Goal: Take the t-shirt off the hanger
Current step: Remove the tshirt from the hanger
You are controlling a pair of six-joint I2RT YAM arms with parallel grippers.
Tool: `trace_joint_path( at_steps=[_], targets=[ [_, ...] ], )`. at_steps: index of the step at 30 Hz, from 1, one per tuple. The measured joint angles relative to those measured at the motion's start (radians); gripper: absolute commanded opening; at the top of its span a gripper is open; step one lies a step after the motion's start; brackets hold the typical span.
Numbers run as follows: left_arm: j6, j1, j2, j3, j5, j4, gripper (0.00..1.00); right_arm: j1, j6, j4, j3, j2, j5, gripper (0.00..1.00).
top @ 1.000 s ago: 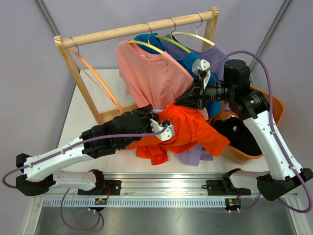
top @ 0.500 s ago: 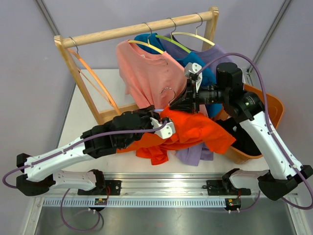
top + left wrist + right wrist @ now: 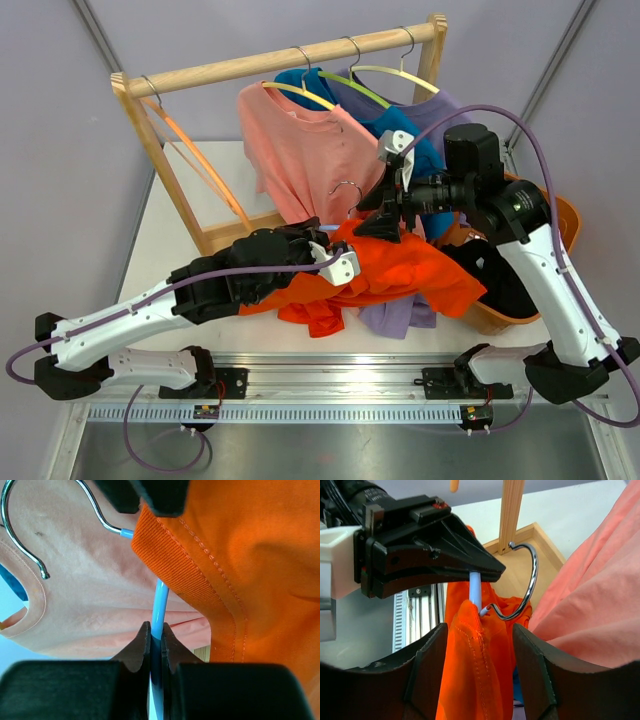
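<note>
The orange t-shirt [image 3: 400, 265] hangs on a light blue hanger with a metal hook [image 3: 345, 190], held above the table. My left gripper [image 3: 335, 262] is shut on the hanger's blue arm [image 3: 159, 605], right beside the shirt's ribbed collar [image 3: 165, 550]. My right gripper [image 3: 378, 222] is open. Its two fingers stand on either side of the bunched orange collar [image 3: 475, 670], just below the hook [image 3: 530, 580], without pinching it. The left gripper's black jaws [image 3: 485, 570] show holding the blue arm [image 3: 475, 590] in the right wrist view.
A wooden rack [image 3: 280, 60] at the back carries a pink shirt [image 3: 310, 150] and blue and purple shirts on hangers. An orange basket [image 3: 560, 215] with dark clothes stands at the right. A purple garment [image 3: 400, 315] lies under the orange shirt.
My right gripper has moved left and down to the orange collar, and its jaws now stand apart around it. My left gripper has shifted slightly right with the hanger.
</note>
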Motion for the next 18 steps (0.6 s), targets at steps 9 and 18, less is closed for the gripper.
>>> trace_joint_path(
  at_steps=[9,18],
  targets=[
    [0.009,0.000,0.000,0.000,0.006,0.000,0.00,0.000,-0.064,-0.127,0.012,0.055,-0.009,0.58],
    [0.011,0.003,0.015,0.000,0.000,0.007,0.00,0.001,-0.082,-0.189,0.041,0.102,-0.042,0.00]
  ],
)
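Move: Just under the open right fingers, about 4 cm down, is the orange t-shirt's collar edge on the blue hanger. The hanger's hook stands some 5 cm ahead and 3 cm to the left of the right hand, and the pink t-shirt hangs roughly 10 cm ahead and 7 cm left. From the left hand, which already grips the blue hanger arm, the collar lies about 7 cm to the right, nearly level in depth. Sinking about 4 cm almost straight down, the open right hand brings its fingers astride the orange collar edge beside the hanger, its fingertips dipping slightly while it rolls some 10 degrees. Near the bottom the fingers close most of the way and pinch the cloth. The left hand stays put and keeps its hold on the blue hanger arm. ##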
